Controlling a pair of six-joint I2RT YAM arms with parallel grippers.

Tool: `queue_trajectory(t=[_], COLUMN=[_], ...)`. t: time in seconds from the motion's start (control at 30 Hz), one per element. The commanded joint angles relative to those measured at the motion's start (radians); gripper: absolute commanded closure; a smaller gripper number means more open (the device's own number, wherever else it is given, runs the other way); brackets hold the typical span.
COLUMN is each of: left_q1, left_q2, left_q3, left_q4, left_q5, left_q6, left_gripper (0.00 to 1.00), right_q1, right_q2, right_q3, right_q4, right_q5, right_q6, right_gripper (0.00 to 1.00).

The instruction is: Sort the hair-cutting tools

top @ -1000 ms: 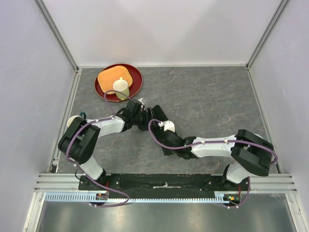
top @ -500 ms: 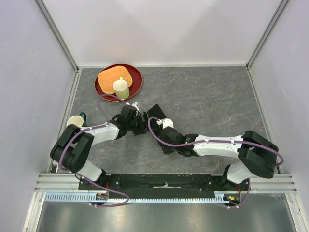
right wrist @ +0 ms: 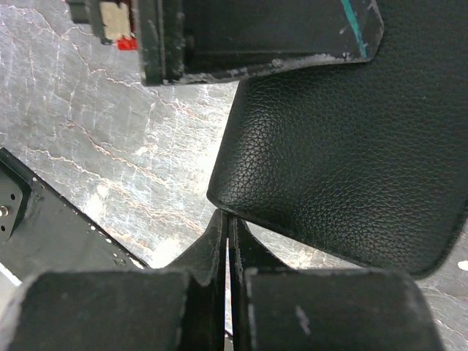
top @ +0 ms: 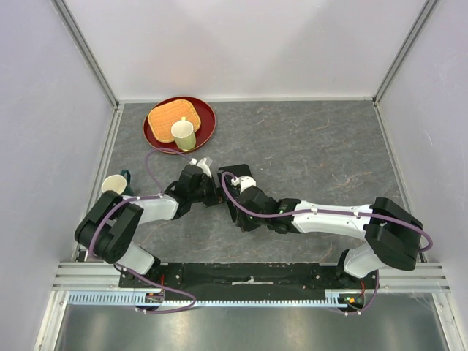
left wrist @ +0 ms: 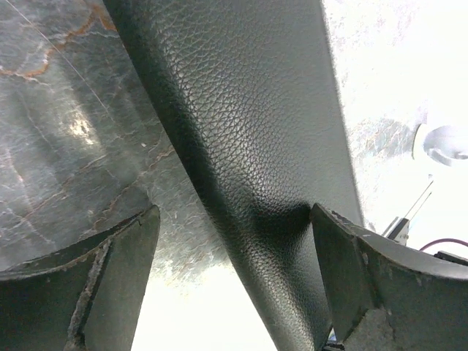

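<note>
A black grained-leather case (left wrist: 248,131) stands on edge on the grey marble table, between the two arms (top: 234,175). My left gripper (left wrist: 234,219) is open, with one finger on each side of the case; the right finger (left wrist: 351,278) is close against it and the left finger is well apart from it. My right gripper (right wrist: 228,216) is shut, its tips touching the lower rim of the case (right wrist: 344,161) near a rounded corner. Seen from above, the left gripper (top: 217,191) and right gripper (top: 235,212) meet at the case. The hair-cutting tools are out of view.
A red plate (top: 208,124) at the back left carries an orange woven mat (top: 167,115) and a cream cup (top: 183,133). A pale cup (top: 115,183) sits by the left wall. Grey walls enclose the table on three sides.
The left gripper has opened wide and its arm has shifted only a little. The right arm has stretched further left along the case. The right jaws stayed shut.
</note>
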Motion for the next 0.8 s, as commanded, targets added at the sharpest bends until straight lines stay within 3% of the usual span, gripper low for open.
queue_trajectory(t=[0.0,0.1,0.23,0.4,0.77], left_q1=[-0.023,-0.032,-0.048,-0.059,-0.066], left_q2=[0.052,0.078,0.101,0.109,0.13], left_q3=[0.029,0.051,0.069,0.092,0.209], left_q4=[0.022,0.022,0.022,-0.02,-0.291], left_q5=[0.02,0.018,0.001,-0.078,-0.283], left_q6=[-0.051,-0.082,-0.117,-0.157,-0.165], left_gripper=[0.15,0.33,0.46,0.72,0.76], right_q1=[0.004,0.002,0.004,0.004,0.024], right_q2=[-0.027,-0.016,-0.004,0.01,-0.064], right_q3=[0.056,0.049,0.035,0.035,-0.109], right_q4=[0.073,0.088,0.123,0.125,0.082], right_q5=[-0.066,-0.08,-0.103,-0.155,-0.236], right_q6=[-0.018,-0.013,0.001,-0.007,-0.011], right_gripper=[1.0,1.0,1.0,1.0,1.0])
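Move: My open left hand is beside the spine of the folded black tool case. The case's middle lies about 6 cm to its right, level fore and aft, roughly 1 cm lower. The zip pull is some 9 cm back and 8 cm right of my left hand, at about its height, already between my right fingertips. From my right hand the case's middle is about 9 cm ahead, 1 cm left and 2 cm lower. The cream mug on the plate stands about 20 cm ahead and 11 cm left of my left hand. I bring my left hand about 3 cm to the right onto the spine of the case and close the wide-open fingers until they pinch it from both sides, tipping the wrist down some 10 degrees. My right hand keeps its shut grip on the zip pull at the near corner, easing back only about 1 cm. ##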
